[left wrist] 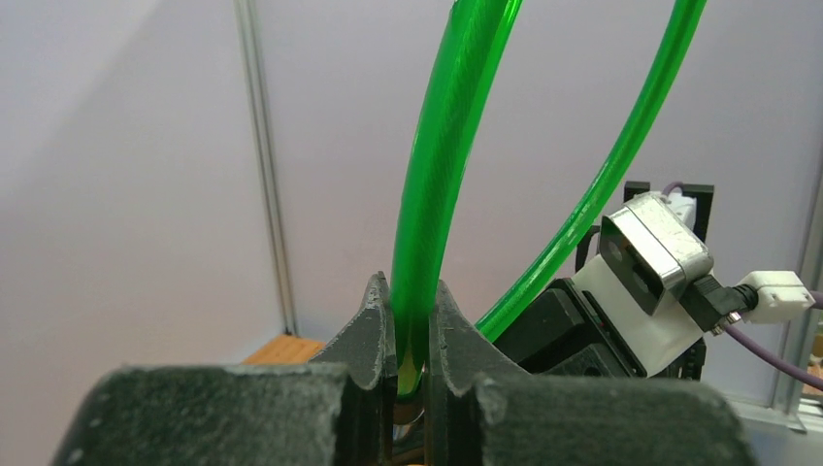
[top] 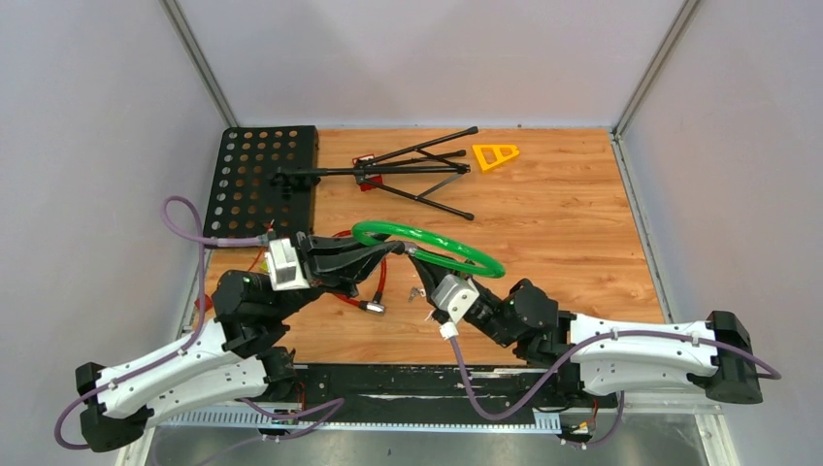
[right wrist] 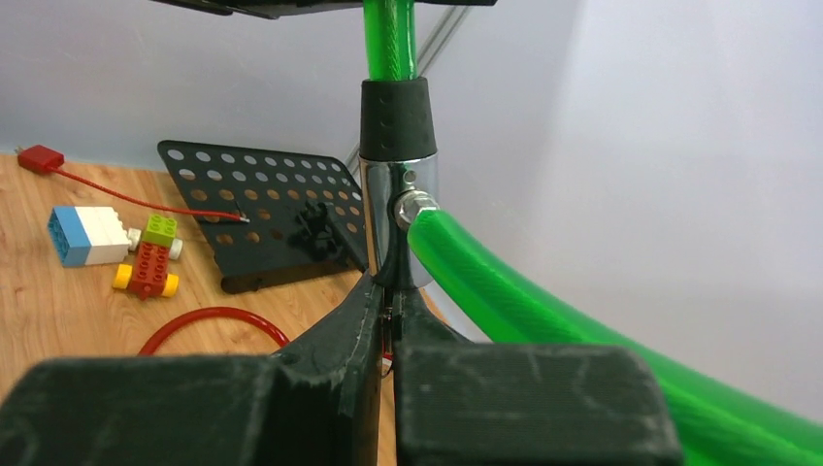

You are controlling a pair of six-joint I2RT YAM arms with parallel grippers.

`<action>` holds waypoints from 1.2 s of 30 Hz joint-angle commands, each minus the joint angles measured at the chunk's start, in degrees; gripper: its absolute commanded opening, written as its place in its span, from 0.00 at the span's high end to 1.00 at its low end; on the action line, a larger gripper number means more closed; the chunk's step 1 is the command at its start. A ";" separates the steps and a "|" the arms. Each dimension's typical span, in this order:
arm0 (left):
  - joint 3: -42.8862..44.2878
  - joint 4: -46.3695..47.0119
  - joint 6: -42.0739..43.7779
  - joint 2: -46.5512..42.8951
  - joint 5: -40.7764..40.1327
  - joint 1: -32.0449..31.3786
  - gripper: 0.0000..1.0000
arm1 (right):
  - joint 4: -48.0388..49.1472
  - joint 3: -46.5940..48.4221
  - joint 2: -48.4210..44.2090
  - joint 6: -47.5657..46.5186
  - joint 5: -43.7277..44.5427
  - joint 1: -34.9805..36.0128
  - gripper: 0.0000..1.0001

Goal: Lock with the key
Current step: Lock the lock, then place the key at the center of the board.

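Note:
A green cable lock (top: pixel 437 245) hangs as a loop above the middle of the table. My left gripper (top: pixel 386 254) is shut on its green cable (left wrist: pixel 437 165), which rises from between the fingers (left wrist: pixel 411 320). The lock's chrome barrel with a black cap (right wrist: pixel 398 194) stands upright right in front of my right gripper (right wrist: pixel 391 291). That gripper is shut at the barrel's lower end on a thin metal sliver, the key (right wrist: pixel 388 320), most of it hidden by the fingers.
A black perforated plate (top: pixel 262 180) and a folded black stand (top: pixel 388 175) lie at the back left, a yellow triangle (top: pixel 495 155) to their right. A red cable (top: pixel 378 286) and a small metal piece (top: pixel 417 292) lie under the grippers. Toy bricks (right wrist: pixel 146 257) sit on the wood.

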 commanded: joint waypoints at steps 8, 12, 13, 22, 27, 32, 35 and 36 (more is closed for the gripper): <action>2.24 12.63 -3.03 -2.86 1.28 -0.83 1.00 | -0.71 -6.66 1.55 9.42 10.29 -9.48 1.00; 1.55 12.24 -3.00 -3.46 -4.19 -0.83 1.00 | 5.33 -7.16 4.26 8.36 22.16 -9.75 1.00; 0.99 12.35 -3.02 -3.74 -6.66 -0.82 1.00 | 7.32 -7.52 5.00 7.53 25.81 -9.78 1.00; -0.48 11.06 -1.44 -7.10 -16.24 -0.85 1.00 | 7.00 -11.49 6.48 10.76 23.66 -11.51 1.00; 1.18 11.13 -0.54 -7.26 -14.26 -0.85 1.00 | -3.69 -13.25 6.85 21.76 4.15 -15.16 1.00; 3.90 10.32 1.49 -6.67 -9.84 -0.85 1.00 | -6.46 -13.49 9.41 27.04 -13.27 -16.01 1.00; 4.26 10.42 2.54 -6.68 -7.02 -0.82 1.00 | -10.35 -11.17 8.59 28.78 -21.96 -16.06 1.00; 4.26 10.43 2.78 -6.74 -5.83 -0.82 1.00 | -11.69 -10.25 7.73 29.14 -25.13 -16.02 1.00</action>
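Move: Pinched at its lower end by the right hand, seemingly by the key, the green lock's cylinder stands about 4 cm above that hand point and 2 cm left, neither ahead nor back. From the left hand, closed on the green cable above, it lies about 6 cm below and 2 cm right, level fore and aft. On the table some 33 cm beneath the right hand, loose keys lie 5 cm ahead with no side offset, and the red lock cylinder 3 cm ahead and 9 cm left. Carrying the green lock down and forward between them, both hands sink towards the table, the left about 7 cm with 5 cm forward, the right about 9 cm. The right first reaches some 4 cm forward and twists slightly clockwise, then swings back counter-clockwise, drifting left and a little back as its fingers tip down nearly 20 degrees in all. Both grips stay shut, on cable and lock end. ##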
